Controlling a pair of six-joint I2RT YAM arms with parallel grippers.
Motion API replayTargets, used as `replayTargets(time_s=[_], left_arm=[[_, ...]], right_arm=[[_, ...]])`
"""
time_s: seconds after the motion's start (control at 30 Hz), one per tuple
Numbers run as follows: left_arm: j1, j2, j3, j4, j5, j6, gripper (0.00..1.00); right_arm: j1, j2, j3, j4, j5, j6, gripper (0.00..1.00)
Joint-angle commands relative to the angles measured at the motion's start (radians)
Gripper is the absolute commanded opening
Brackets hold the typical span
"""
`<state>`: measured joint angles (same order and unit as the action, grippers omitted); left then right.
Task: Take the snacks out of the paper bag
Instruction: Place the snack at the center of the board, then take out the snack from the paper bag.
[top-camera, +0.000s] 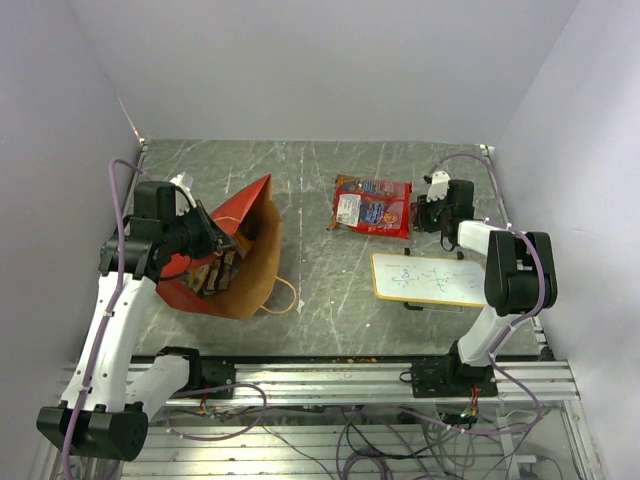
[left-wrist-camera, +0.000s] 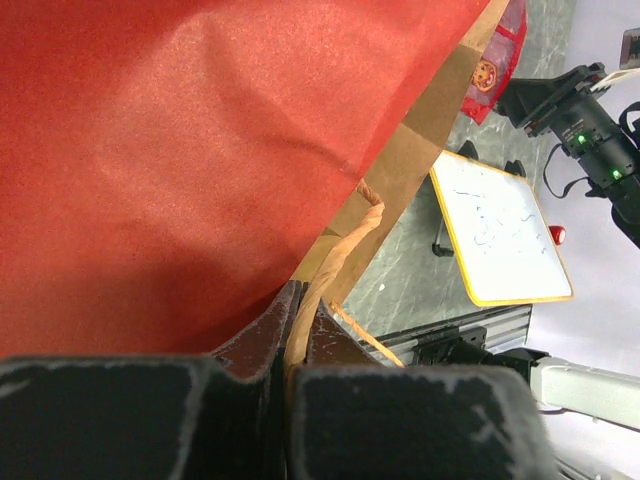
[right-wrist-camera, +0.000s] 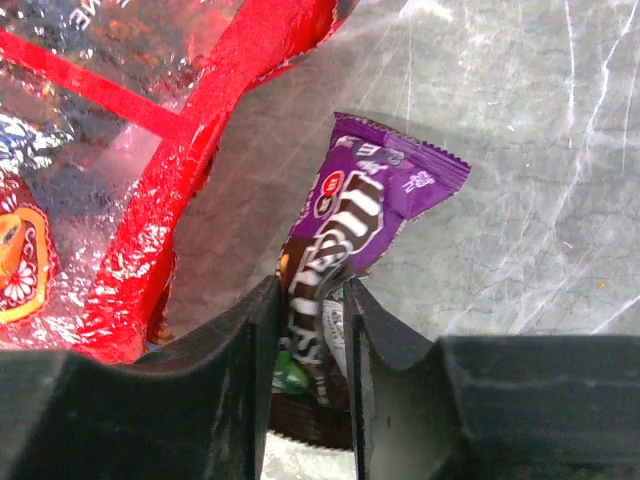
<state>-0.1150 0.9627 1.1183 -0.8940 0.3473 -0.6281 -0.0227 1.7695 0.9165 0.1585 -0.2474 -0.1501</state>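
The paper bag (top-camera: 250, 262) lies on its side at the left, red outside (left-wrist-camera: 200, 150), brown inside, its mouth toward me. Dark snack packets (top-camera: 215, 270) show inside the mouth. My left gripper (top-camera: 213, 240) (left-wrist-camera: 297, 300) is shut on the bag's twisted handle at the rim. A large flat red snack bag (top-camera: 372, 205) (right-wrist-camera: 140, 150) lies on the table at the middle back. Just right of it, my right gripper (top-camera: 422, 212) (right-wrist-camera: 312, 300) holds a purple-brown packet (right-wrist-camera: 370, 200), which touches both fingers and points down at the table.
A yellow-framed white board (top-camera: 428, 278) (left-wrist-camera: 505, 230) lies near the right arm's base, in front of the right gripper. The bag's other loop handle (top-camera: 285, 298) trails on the table. Grey walls close in both sides and the back.
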Motion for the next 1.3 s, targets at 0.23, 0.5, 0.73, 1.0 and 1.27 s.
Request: replayTargets(time_s=[0.23, 0.5, 0.73, 1.0, 1.27], left_arm=[[-0.004, -0.017, -0.015, 0.049, 0.035, -0.008, 0.07], [-0.005, 0.032, 0.028, 0.040, 0.085, -0.006, 0.07], [-0.005, -0.019, -0.030, 0.052, 0.069, -0.031, 0.07], [-0.005, -0.027, -0.004, 0.064, 0.073, -0.045, 0.07], [-0.005, -0.103, -0.025, 0.132, 0.078, -0.089, 0.07]], right_arm=[[-0.003, -0.121, 0.002, -0.022, 0.030, 0.054, 0.47], [0.001, -0.314, -0.102, -0.037, 0.002, 0.115, 0.51], [0.132, -0.482, -0.137, 0.062, -0.109, 0.324, 0.52], [0.537, -0.556, -0.138, 0.204, -0.111, 0.421, 0.54], [0.958, -0.422, -0.051, 0.294, -0.030, 0.286, 0.56]])
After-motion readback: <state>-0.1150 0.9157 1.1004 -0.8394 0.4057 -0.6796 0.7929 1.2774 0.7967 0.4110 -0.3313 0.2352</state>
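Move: The snacks in the paper bag lie some 53 cm to the left of my right hand, about 17 cm nearer the bases and 5 cm higher. The purple snack is on the table between my right fingertips. The red snack bag's middle is around 13 cm left and 3 cm farther out, and the whiteboard 17 cm straight back. From my left hand, the paper bag's snacks are roughly 6 cm left, 3 cm ahead and 15 cm below. I open my right fingers wider to let go of the purple snack and lift straight off it, then sweep left and back while still climbing towards the paper bag's mouth: about 30 cm left, some 20 cm up and as much back. On the way I turn the wrist counter-clockwise and roll its left side up. My left hand keeps the bag's handle pinched and nearly stays in place. ##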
